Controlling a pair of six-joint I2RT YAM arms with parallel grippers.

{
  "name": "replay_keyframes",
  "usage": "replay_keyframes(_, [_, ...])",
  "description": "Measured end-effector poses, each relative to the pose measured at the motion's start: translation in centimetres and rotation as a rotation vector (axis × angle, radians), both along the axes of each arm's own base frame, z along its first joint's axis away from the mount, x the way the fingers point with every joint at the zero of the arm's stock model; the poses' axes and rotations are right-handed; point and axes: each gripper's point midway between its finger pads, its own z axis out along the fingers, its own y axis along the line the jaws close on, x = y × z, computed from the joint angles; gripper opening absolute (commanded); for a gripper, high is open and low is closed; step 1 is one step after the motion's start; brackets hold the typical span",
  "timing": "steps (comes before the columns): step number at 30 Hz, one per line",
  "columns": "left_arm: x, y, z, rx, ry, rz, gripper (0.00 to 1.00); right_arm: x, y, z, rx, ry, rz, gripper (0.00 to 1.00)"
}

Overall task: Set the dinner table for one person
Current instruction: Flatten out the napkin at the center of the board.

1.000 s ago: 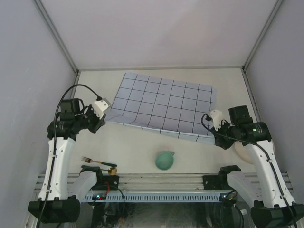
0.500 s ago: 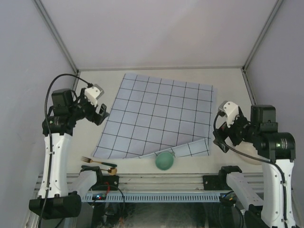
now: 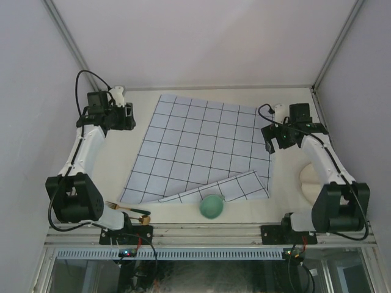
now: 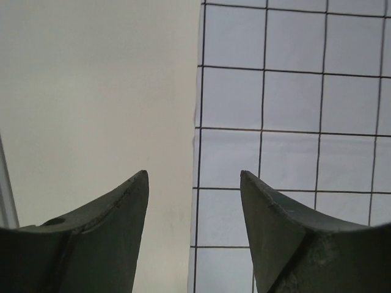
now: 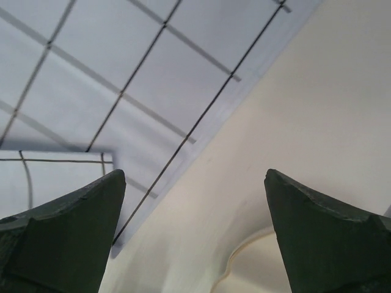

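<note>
The dinner table (image 3: 113, 165) is a cream-white surface. A pale-blue cloth with dark grid lines (image 3: 201, 143) lies spread on it, its near right corner folded over (image 3: 235, 186). My left gripper (image 3: 127, 116) hovers open by the cloth's far left corner. In the left wrist view the cloth's edge (image 4: 200, 152) runs between the open fingers (image 4: 122, 232), which hold nothing. My right gripper (image 3: 270, 139) stands open at the cloth's right edge. The right wrist view shows the gripper (image 5: 195, 174) wide open over bare table, with the cloth (image 5: 153, 79) to its upper left.
A green cup (image 3: 212, 206) sits at the cloth's near edge, beside the folded corner. A fork (image 3: 125, 209) lies near the left arm's base. A cream plate (image 3: 310, 182) rests at the right, its rim (image 5: 256, 262) below the right fingers. Grey walls enclose the table.
Both grippers opened and let go of the cloth's near edge. The cloth dropped flat with one corner folded over. Both arms swung back toward its far corners.
</note>
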Motion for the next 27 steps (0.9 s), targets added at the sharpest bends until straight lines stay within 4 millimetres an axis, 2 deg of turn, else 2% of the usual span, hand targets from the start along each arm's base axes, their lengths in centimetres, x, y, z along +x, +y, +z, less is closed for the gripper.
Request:
replay_keyframes(5, [-1.1, 1.8, -1.1, 0.055, -0.005, 0.073, 0.66, 5.1, -2.2, -3.4, -0.102, 0.028, -0.067, 0.88])
replay_keyframes(9, [-1.4, 3.0, -0.5, 0.081, -0.041, 0.114, 0.67, 11.0, -3.6, -4.5, -0.141, 0.019, -0.108, 0.8])
replay_keyframes(16, [-1.0, 3.7, 0.3, 0.102, -0.074, 0.142, 0.67, 19.4, -7.5, -6.2, -0.106, 0.013, -0.25, 0.74])
replay_keyframes(20, [-1.1, 3.9, 0.3, 0.11, -0.072, 0.153, 0.67, 22.2, -9.2, -6.4, -0.06, 0.011, -0.32, 0.73])
replay_keyframes(24, [-1.2, 4.3, 0.3, 0.123, -0.069, 0.169, 0.67, 23.5, -9.9, -6.5, -0.015, 0.021, -0.358, 0.72])
replay_keyframes(27, [-1.4, 4.5, 0.6, 0.133, -0.074, 0.18, 0.67, 24.2, -9.6, -6.6, 0.021, 0.034, -0.368, 0.71])
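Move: The napkin's far right corner lies about 26 cm ahead of the right hand, some 7 cm to its right and roughly 14 cm below. The napkin's folded-over flap has its middle some 15 cm back and 14 cm to the left of that hand; the pale plate is about 13 cm back and 30 cm to its right. From the left hand, that same far right corner is around 14 cm ahead and 73 cm to the right. Send the empty right gripper quickly forward about 24 cm, bearing some 10 cm right and sinking 6 or 7, along the napkin's right side to its far right corner. Turn it clockwise about 20 degrees and let the wide-open fingers narrow to roughly three quarters. Meanwhile, ease the open left gripper a few centimetres left, away from the napkin's left edge. ##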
